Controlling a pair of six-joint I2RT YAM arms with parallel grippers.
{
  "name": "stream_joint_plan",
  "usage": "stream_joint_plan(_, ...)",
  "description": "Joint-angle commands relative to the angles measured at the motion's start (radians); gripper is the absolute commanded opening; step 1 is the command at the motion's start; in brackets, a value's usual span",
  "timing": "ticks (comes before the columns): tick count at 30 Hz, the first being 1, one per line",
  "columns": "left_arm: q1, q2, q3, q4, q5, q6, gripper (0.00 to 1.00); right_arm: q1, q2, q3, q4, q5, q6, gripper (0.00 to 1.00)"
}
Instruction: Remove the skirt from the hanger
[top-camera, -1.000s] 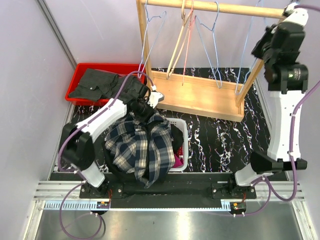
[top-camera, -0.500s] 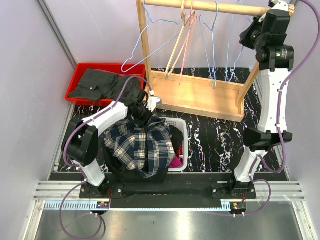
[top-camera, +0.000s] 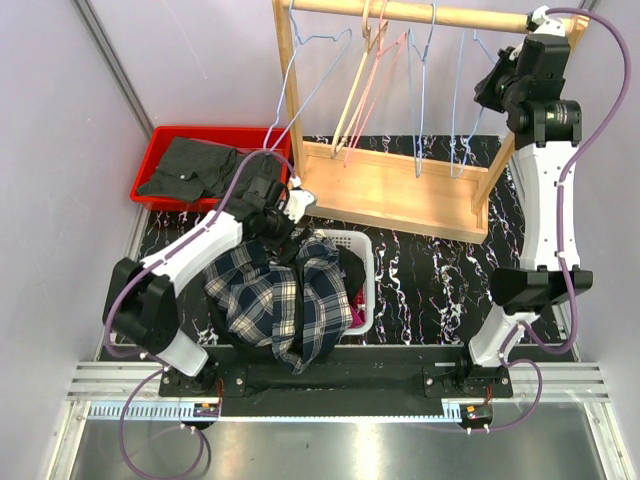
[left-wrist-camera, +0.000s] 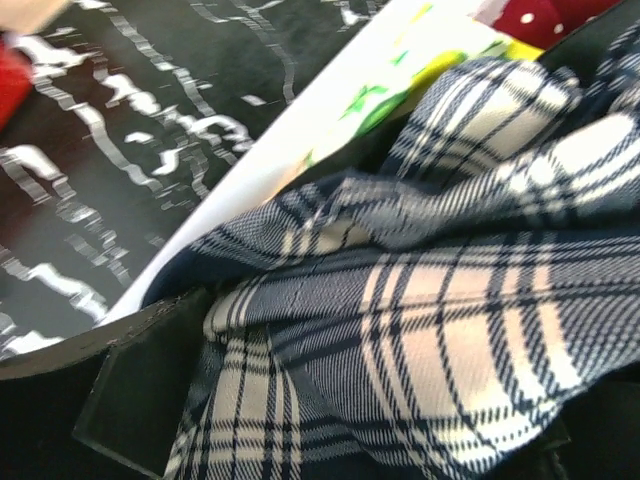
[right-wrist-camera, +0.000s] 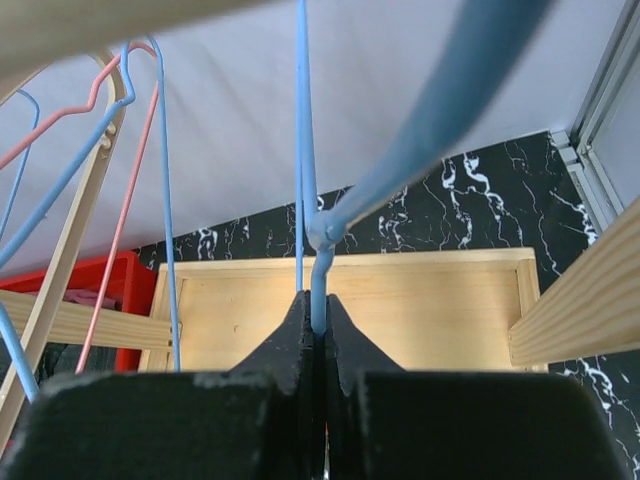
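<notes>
The navy and white plaid skirt (top-camera: 270, 295) lies heaped over the white basket (top-camera: 366, 262), off the hanger. My left gripper (top-camera: 283, 213) is at the skirt's far edge. In the left wrist view its jaws stand open, with one black finger (left-wrist-camera: 130, 400) at the lower left and the loose plaid skirt (left-wrist-camera: 430, 300) lying between them. My right gripper (top-camera: 497, 85) is raised by the rack's rail. It is shut on the neck of the bare blue wire hanger (right-wrist-camera: 318, 255); the same hanger (top-camera: 463, 110) hangs down below the rail.
A wooden rack (top-camera: 400, 190) stands at the back, with several more wire and wooden hangers (top-camera: 365, 80) on its rail (top-camera: 420, 13). At the back left a red bin (top-camera: 148, 172) holds dark clothes (top-camera: 195, 165). Red and yellow garments show in the basket (left-wrist-camera: 300, 130).
My left gripper has opened and let go of the skirt, which now rests on the basket. My right arm has carried the blue hanger left and down along the rail.
</notes>
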Motion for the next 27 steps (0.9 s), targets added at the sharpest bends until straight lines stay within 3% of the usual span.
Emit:
stream_joint_plan(1, 0.015, -0.098, 0.074, -0.06, -0.095, 0.027, 0.99, 0.003, -0.081, -0.082, 0.052, 0.007, -0.007, 0.0)
stream_joint_plan(5, 0.015, -0.168, 0.131, -0.141, -0.081, 0.034, 0.99, 0.001, -0.13, -0.178, 0.1, 0.005, 0.01, 0.0)
stream_joint_plan(8, 0.015, -0.202, 0.15, -0.188, -0.088, 0.051, 0.99, 0.001, -0.184, -0.261, 0.129, 0.034, 0.019, 0.36)
stream_joint_plan(9, 0.015, -0.21, 0.145, -0.198, -0.092, 0.063, 0.99, 0.001, -0.201, -0.283, 0.14, 0.048, 0.019, 0.64)
stream_joint_plan(10, 0.015, -0.216, 0.133, -0.207, -0.093, 0.068, 0.99, 0.001, -0.234, -0.324, 0.151, 0.071, 0.017, 0.81)
stream_joint_plan(12, 0.015, -0.234, 0.114, -0.23, -0.104, 0.083, 0.99, 0.001, -0.271, -0.355, 0.17, 0.081, 0.01, 0.98)
stream_joint_plan(16, 0.015, -0.273, 0.076, -0.25, -0.118, 0.092, 0.99, 0.001, -0.359, -0.398, 0.184, 0.076, 0.011, 1.0)
stream_joint_plan(20, 0.02, -0.291, 0.131, -0.311, -0.084, 0.1, 0.99, 0.003, -0.443, -0.427, 0.186, 0.039, 0.025, 1.0)
stream_joint_plan(27, 0.08, -0.285, 0.485, -0.57, 0.16, 0.129, 0.99, 0.003, -0.681, -0.589, 0.184, 0.054, 0.094, 1.0)
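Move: The right hand still pinches the blue hanger close to its neck, with the rail some 9 cm above it and about 3 cm ahead. The next blue hanger is about 12 cm to the left and 3 cm ahead; the right post about 13 cm to the right, 4 cm ahead. The left hand is open over the skirt's far edge: the heap's middle lies about 13 cm back, 1 cm right, the basket 10 cm back and 7 cm right, the red bin 18 cm ahead, 14 cm left. Opening wide, the right fingers let go of the blue hanger under the rail; the hand dips about 3 cm as it draws back, then rises past its starting height, ending some 13 cm nearer the base, tilted up about 10 degrees. Meanwhile the left hand, already open, comes clear of the skirt, rising 9 cm first, then easing left and back about 5 cm each and climbing again. ##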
